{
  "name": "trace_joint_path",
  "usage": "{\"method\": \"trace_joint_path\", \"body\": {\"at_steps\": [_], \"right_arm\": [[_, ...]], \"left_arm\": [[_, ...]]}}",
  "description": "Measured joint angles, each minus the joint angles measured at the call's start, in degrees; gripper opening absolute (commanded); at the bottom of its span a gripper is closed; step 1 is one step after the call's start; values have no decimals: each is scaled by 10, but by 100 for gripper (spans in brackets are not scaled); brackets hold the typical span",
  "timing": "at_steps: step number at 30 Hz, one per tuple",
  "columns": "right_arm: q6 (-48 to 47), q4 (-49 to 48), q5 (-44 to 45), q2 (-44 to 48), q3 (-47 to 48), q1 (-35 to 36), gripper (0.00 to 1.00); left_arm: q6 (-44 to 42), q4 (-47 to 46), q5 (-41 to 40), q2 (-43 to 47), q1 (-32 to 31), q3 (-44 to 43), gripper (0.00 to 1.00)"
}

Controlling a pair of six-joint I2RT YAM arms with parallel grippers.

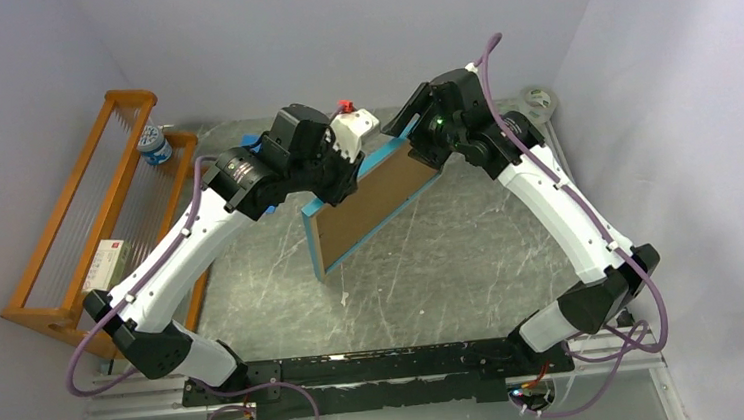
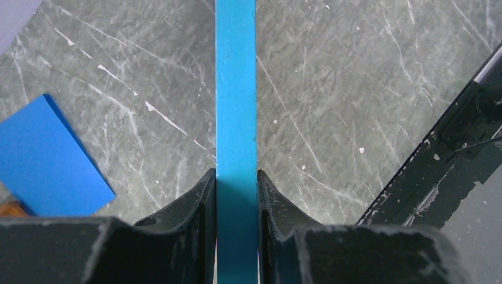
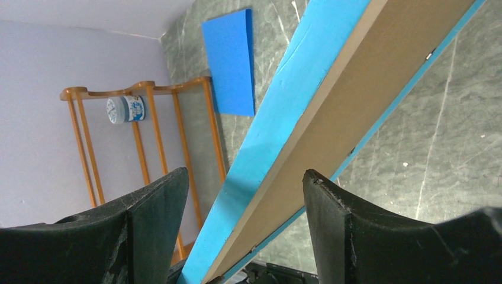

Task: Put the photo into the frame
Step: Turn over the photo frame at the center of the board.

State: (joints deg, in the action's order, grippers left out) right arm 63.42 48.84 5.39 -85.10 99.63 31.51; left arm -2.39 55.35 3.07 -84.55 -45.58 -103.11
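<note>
The frame (image 1: 368, 205) stands on edge and tilted over the table, turquoise rim around a plain brown back that faces the top camera. Its low corner is near the table at the left. My left gripper (image 1: 343, 184) is shut on the frame's upper edge; the left wrist view shows the turquoise edge (image 2: 235, 89) pinched between both fingers of that gripper (image 2: 235, 177). My right gripper (image 1: 424, 152) is open at the frame's high right end; its fingers straddle the frame (image 3: 308, 118) with a gap on each side of that gripper (image 3: 245, 173). The photo is out of view.
An orange wooden rack (image 1: 98, 221) stands along the left wall with a small blue-and-white tub (image 1: 153, 144) and a white box (image 1: 106, 263) on it. A small flat blue pad (image 2: 47, 160) lies on the table behind the frame. A tape roll (image 1: 538, 100) sits at the back right.
</note>
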Motion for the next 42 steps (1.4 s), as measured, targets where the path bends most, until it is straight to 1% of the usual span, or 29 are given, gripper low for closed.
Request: {"method": "trace_joint_path", "body": {"at_steps": [3, 8, 13, 15, 16, 19, 22, 27, 28, 30, 33, 36, 38, 42], "right_arm": [[1, 11, -9, 0, 0, -3, 69], [2, 21, -14, 5, -6, -10, 58], [5, 27, -15, 35, -44, -21, 49], [7, 28, -15, 50, -60, -25, 40], [7, 28, -15, 56, -67, -28, 38], [13, 30, -31, 85, -101, -45, 32], [11, 25, -66, 115, -140, -79, 27], [-16, 2, -116, 177, -227, -145, 23], [-29, -2, -124, 183, -240, -156, 21], [-57, -9, -135, 187, -256, -173, 18], [-104, -24, -151, 178, -273, -196, 12], [-142, -60, -174, 174, -313, -215, 12], [-160, -89, -197, 174, -350, -227, 13], [-186, -162, -270, 161, -434, -254, 14]], "left_arm": [[-2, -2, 20, 0, 0, 1, 45], [4, -13, 104, 0, -3, -7, 60], [21, -24, 200, -3, -3, -42, 64], [33, -38, 228, 0, -5, -43, 66], [37, -42, 233, 0, -6, -43, 67], [62, -54, 236, 0, -8, -43, 72], [93, -67, 224, 0, -7, -43, 75], [158, -93, 189, -1, -2, -38, 77], [169, -97, 186, -1, 2, -34, 78], [186, -104, 189, -2, 22, -22, 78], [203, -110, 219, -11, 91, 1, 77], [211, -113, 242, -34, 177, 28, 77], [212, -112, 248, -58, 222, 41, 77], [212, -110, 255, -129, 267, 52, 78]]}}
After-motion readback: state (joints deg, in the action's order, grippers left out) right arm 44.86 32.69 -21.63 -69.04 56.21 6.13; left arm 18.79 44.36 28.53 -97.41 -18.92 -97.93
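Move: Between the two raised hands the photo frame stands on edge, brown back turned to the robot's right; its middle is about 8 cm ahead, 8 cm right and 15 cm below the left hand, which still pinches the upper blue rail. From the right hand, open astride that rail, the middle lies 8 cm left, 2 cm back and 15 cm down. The blue mat is some 18 cm left and 25 cm ahead of the left hand, 33 cm below; the tape roll roughly 30 cm right, 30 cm ahead and 31 cm below the right hand. Handing the frame over, the left fingers open and let go of the upper rail, backing off about 6 cm back and right while rising, then sweeping forward, left and down, wide open, past the frame towards its far left part. The right fingers close on the same rail and carry it right, then mostly down, about 16 cm lower in all, keeping their pinch. ##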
